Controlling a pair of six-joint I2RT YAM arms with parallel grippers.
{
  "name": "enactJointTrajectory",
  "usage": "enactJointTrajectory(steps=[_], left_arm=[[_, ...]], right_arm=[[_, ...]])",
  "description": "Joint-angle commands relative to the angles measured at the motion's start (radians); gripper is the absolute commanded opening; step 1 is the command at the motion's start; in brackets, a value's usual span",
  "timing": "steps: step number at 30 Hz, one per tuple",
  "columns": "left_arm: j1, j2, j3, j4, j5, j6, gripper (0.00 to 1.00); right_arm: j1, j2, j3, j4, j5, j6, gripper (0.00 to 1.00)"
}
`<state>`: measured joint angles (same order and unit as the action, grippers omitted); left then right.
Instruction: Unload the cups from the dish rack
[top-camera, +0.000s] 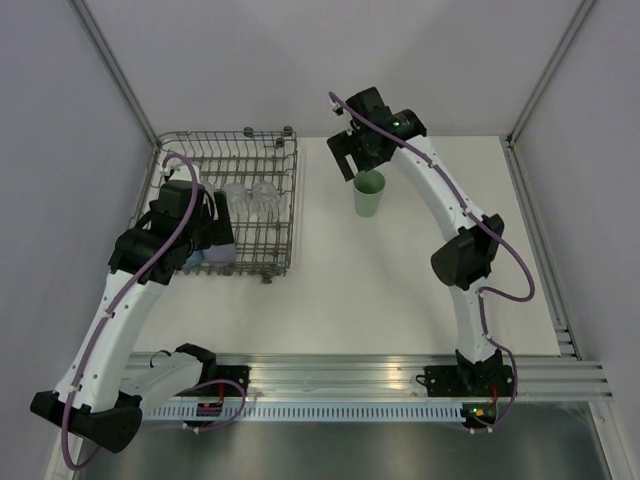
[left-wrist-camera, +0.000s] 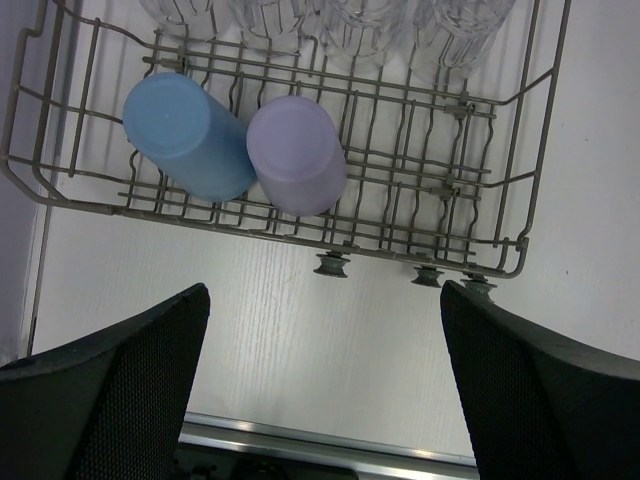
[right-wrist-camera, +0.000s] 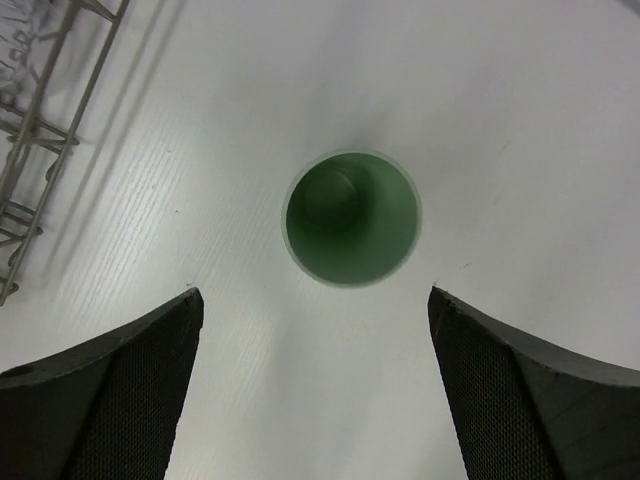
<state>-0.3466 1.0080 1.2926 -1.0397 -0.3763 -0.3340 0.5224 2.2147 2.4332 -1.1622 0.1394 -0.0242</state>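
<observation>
The grey wire dish rack (top-camera: 293, 190) stands at the left of the table. In it a blue cup (left-wrist-camera: 185, 135) and a lavender cup (left-wrist-camera: 297, 155) rest bottom up side by side near its front wall, and several clear cups (left-wrist-camera: 360, 25) stand in a row behind them. My left gripper (left-wrist-camera: 322, 320) hovers open just in front of the rack (left-wrist-camera: 300, 225), holding nothing. A pale green cup (right-wrist-camera: 352, 218) stands upright, mouth up, on the white table (top-camera: 369, 194). My right gripper (right-wrist-camera: 315, 310) is open above and just beside it, apart from the cup.
The rack's corner (right-wrist-camera: 40, 150) lies to the left of the green cup. Grey walls close the table on the left, back and right. An aluminium rail (top-camera: 350, 375) with the arm bases runs along the near edge.
</observation>
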Motion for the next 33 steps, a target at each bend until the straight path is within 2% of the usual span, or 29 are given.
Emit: enactJointTrajectory(steps=[1,3,6,7,9,10,11,14,22,33], left_arm=[[-0.002,-0.006,-0.015,0.086,-0.047,-0.037,1.00],[-0.002,0.013,-0.018,0.102,-0.061,-0.045,1.00],[-0.002,0.047,-0.012,0.127,-0.070,-0.043,1.00],[0.000,0.072,-0.013,0.136,-0.078,-0.043,1.00],[0.003,0.095,-0.012,0.151,-0.102,-0.043,1.00],[0.011,0.122,-0.009,0.173,-0.101,-0.036,1.00],[0.015,0.136,-0.004,0.181,-0.096,-0.034,1.00],[0.058,0.199,0.019,0.187,-0.055,-0.037,1.00],[0.188,0.337,0.031,0.185,0.076,-0.019,1.00],[0.255,0.468,0.005,0.191,0.125,-0.004,1.00]], right_arm=[[0.001,-0.185,-0.077,0.068,0.031,0.009,0.98],[0.001,-0.298,-0.141,0.128,0.061,0.023,0.98],[0.001,-0.499,-0.331,0.272,0.100,0.078,0.98],[0.001,-0.554,-0.452,0.318,0.100,0.093,0.98],[0.001,-0.740,-0.586,0.467,0.076,0.133,0.98],[0.001,-0.868,-0.721,0.516,0.059,0.147,0.98],[0.001,-0.930,-0.787,0.598,0.034,0.153,0.98],[0.001,-1.130,-0.968,0.680,0.031,0.205,0.98],[-0.001,-1.320,-1.105,0.599,-0.076,0.257,0.98],[0.007,-1.392,-1.165,0.584,-0.135,0.219,0.98]])
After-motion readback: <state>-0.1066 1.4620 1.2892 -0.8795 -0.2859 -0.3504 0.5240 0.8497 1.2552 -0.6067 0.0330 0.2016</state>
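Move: The purple cup, leaning upside down in the rack, is the left hand's next thing, about 9 cm ahead, 4 cm to its left and 18 cm below. The blue cup sits some 8 cm to the left of the purple one, level with it; the middle of the row of clear glasses is about 12 cm beyond it. From the right hand the purple cup is roughly 34 cm left, 12 cm back and 12 cm lower; the green cup stands straight below that hand, about 14 cm down. Down and forward goes the open left hand, about 11 cm down and 8 cm ahead, easing left, first nearly level and then sinking with fingers tipping down to just over the purple cup. The open right hand, already clear of the green cup, sweeps back, up and to its right, tilting its fingers up and round to the left, then sinks about 6 cm and slows. ##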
